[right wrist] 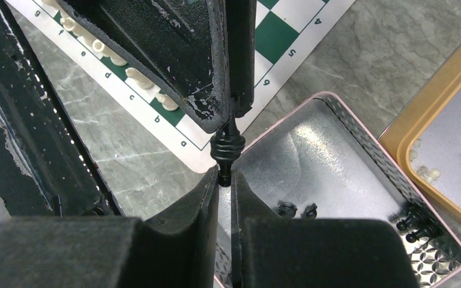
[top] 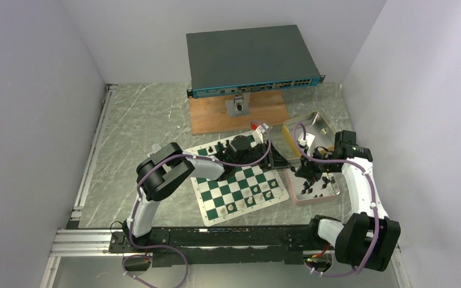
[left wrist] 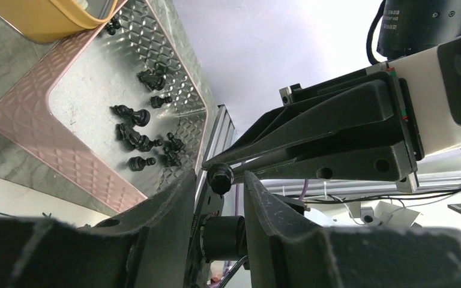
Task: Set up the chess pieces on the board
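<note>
My right gripper [right wrist: 224, 177] is shut on the thin end of a black chess piece [right wrist: 226, 149], held in the air over the left rim of the pink tray [right wrist: 313, 96]. My left gripper [left wrist: 218, 185] reaches in from the board [top: 216, 205] side. Its jaws stand a little apart around the piece's other, rounded end [left wrist: 221, 175], with a sliver of gap on each side. Several black pieces [left wrist: 135, 135] lie loose in the tray. More chessmen [top: 247, 201] stand on the green and white board, and white ones [right wrist: 133, 75] line its edge.
A yellow tin [top: 318, 118] sits just behind the pink tray [top: 331, 193]. A wooden plank [top: 216, 120] with a network switch [top: 252, 57] on a stand lies at the back. Grey walls close in on both sides.
</note>
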### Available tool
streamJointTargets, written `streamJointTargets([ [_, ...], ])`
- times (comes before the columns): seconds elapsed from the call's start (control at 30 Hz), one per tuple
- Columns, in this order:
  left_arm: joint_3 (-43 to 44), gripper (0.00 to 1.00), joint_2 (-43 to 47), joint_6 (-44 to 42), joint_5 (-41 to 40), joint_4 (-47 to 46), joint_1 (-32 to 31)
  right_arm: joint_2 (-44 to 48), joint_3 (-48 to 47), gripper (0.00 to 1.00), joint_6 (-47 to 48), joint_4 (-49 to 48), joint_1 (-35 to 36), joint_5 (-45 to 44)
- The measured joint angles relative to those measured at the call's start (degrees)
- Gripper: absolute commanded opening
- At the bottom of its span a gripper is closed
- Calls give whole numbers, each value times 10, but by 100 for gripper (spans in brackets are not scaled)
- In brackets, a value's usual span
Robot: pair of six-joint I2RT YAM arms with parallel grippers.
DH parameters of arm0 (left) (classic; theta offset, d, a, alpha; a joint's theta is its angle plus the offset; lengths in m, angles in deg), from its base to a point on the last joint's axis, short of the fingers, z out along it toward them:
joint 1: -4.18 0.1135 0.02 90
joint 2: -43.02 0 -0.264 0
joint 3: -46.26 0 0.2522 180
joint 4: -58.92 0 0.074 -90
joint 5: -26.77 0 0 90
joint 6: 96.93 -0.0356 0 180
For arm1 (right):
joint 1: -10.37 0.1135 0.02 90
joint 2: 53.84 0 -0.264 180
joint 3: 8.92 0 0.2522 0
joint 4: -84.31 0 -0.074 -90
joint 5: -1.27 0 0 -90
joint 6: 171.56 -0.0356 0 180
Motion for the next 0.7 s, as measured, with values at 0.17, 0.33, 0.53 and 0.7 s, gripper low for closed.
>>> streamJointTargets([
  [0.17,1,26,0,1,1,0,0,-1,0,7,1,0,0,0],
  [0.33,2,0,0,5,2,-1,0,-1,0,7,2,0,0,0],
  [0.53,2,0,0,-1,0,0,0,-1,0,7,1,0,0,-1],
  [0.7,-21,0,19,-28,-24,17,-1,-1,0,7,-1,-1,0,-3],
])
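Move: Two black chess pieces, seemingly stuck base to base, hang between the hands. The outer piece lies between the left hand's open pads, its middle about 1 cm to their right; from the right hand it is some 3 cm left, 1 cm ahead and 2 cm lower. From the left hand, the pink tray is 10 cm right and 7 cm back, the yellow tray 10 cm right and 8 cm ahead, the chessboard 17 cm left and 6 cm back, all roughly 14 cm below. The outer black piece is pinched by the left fingers, which close from nearly half open while that hand stays in place. The left hand then pulls about 1 cm to the left and slightly down, away from the right gripper, hardly turning. The right hand stays still and keeps its grip on the other piece. ##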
